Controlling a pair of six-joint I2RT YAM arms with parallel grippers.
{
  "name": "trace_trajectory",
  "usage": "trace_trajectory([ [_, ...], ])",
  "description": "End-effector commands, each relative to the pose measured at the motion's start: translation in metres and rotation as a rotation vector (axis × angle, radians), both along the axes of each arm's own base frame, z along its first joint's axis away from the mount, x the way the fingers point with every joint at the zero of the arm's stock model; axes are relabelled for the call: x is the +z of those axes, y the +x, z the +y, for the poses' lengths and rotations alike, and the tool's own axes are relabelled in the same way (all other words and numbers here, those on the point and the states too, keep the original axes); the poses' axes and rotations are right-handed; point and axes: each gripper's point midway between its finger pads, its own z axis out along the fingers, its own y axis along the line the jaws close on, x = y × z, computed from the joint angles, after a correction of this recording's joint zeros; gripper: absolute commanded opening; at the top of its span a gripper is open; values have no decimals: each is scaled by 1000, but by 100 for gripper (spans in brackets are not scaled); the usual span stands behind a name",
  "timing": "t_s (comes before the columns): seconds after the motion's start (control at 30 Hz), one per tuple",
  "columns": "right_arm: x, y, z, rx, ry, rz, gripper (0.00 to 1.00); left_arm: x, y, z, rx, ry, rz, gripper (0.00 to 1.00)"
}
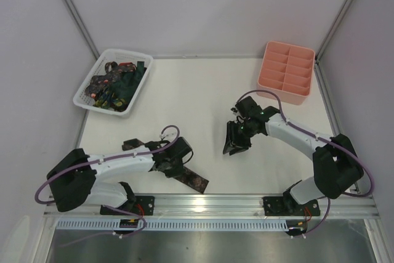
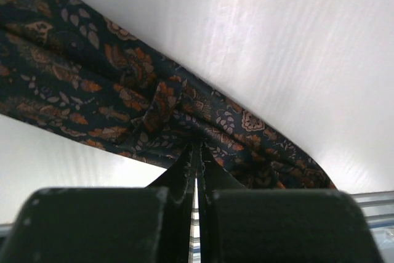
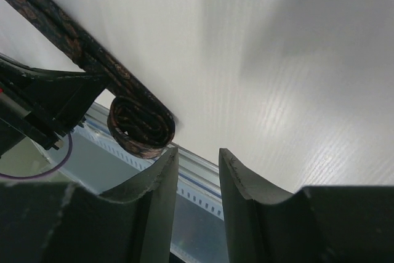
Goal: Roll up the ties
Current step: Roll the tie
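Observation:
A dark navy tie with a fine reddish pattern lies near the table's front edge. My left gripper is shut on its middle, and the left wrist view shows the fabric pinched and puckered at the fingertips. In the right wrist view the tie's end is wound into a small roll beside the front rail. My right gripper is open and empty and hovers to the right of the tie, with its fingers apart. More dark ties lie heaped in the basket.
A white lattice basket stands at the back left. A pink tray with compartments stands at the back right. A metal rail runs along the front edge, and grey walls close in both sides.

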Motion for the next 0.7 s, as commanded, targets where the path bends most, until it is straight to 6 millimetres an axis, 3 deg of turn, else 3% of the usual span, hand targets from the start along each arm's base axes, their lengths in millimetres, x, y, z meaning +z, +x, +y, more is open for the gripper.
trace_trajectory([
  [0.0, 11, 10, -6, -74, 33, -40, 38, 1, 11, -24, -60, -59, 12, 0],
  [0.23, 5, 11, -21, -109, 22, -29, 38, -15, 25, -40, -53, -84, 60, 0],
  [0.4, 7, 28, -52, -229, -5, -47, 37, -19, 49, -42, -6, -83, 55, 0],
  [0.53, 11, 38, -64, -243, 42, -42, 39, -23, 65, -41, 69, -80, 66, 0],
  [0.67, 17, 47, -61, -220, 90, -47, 39, -26, 83, -39, 171, -103, 75, 0],
])
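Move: The left hand's shut fingertips are already down on the tie; its rolled end lies about 6 cm to the right and 2 cm back, roughly level in height. The loose tail is some 18 cm left and 11 cm ahead, the metal rail straight back about 7 cm. From the right hand, the rolled end is about 13 cm left, 10 cm back and 8 cm below. Left's shut fingertips drag the tie forward-right about 10 cm; right hand withdraws right and forward about 8 cm. ##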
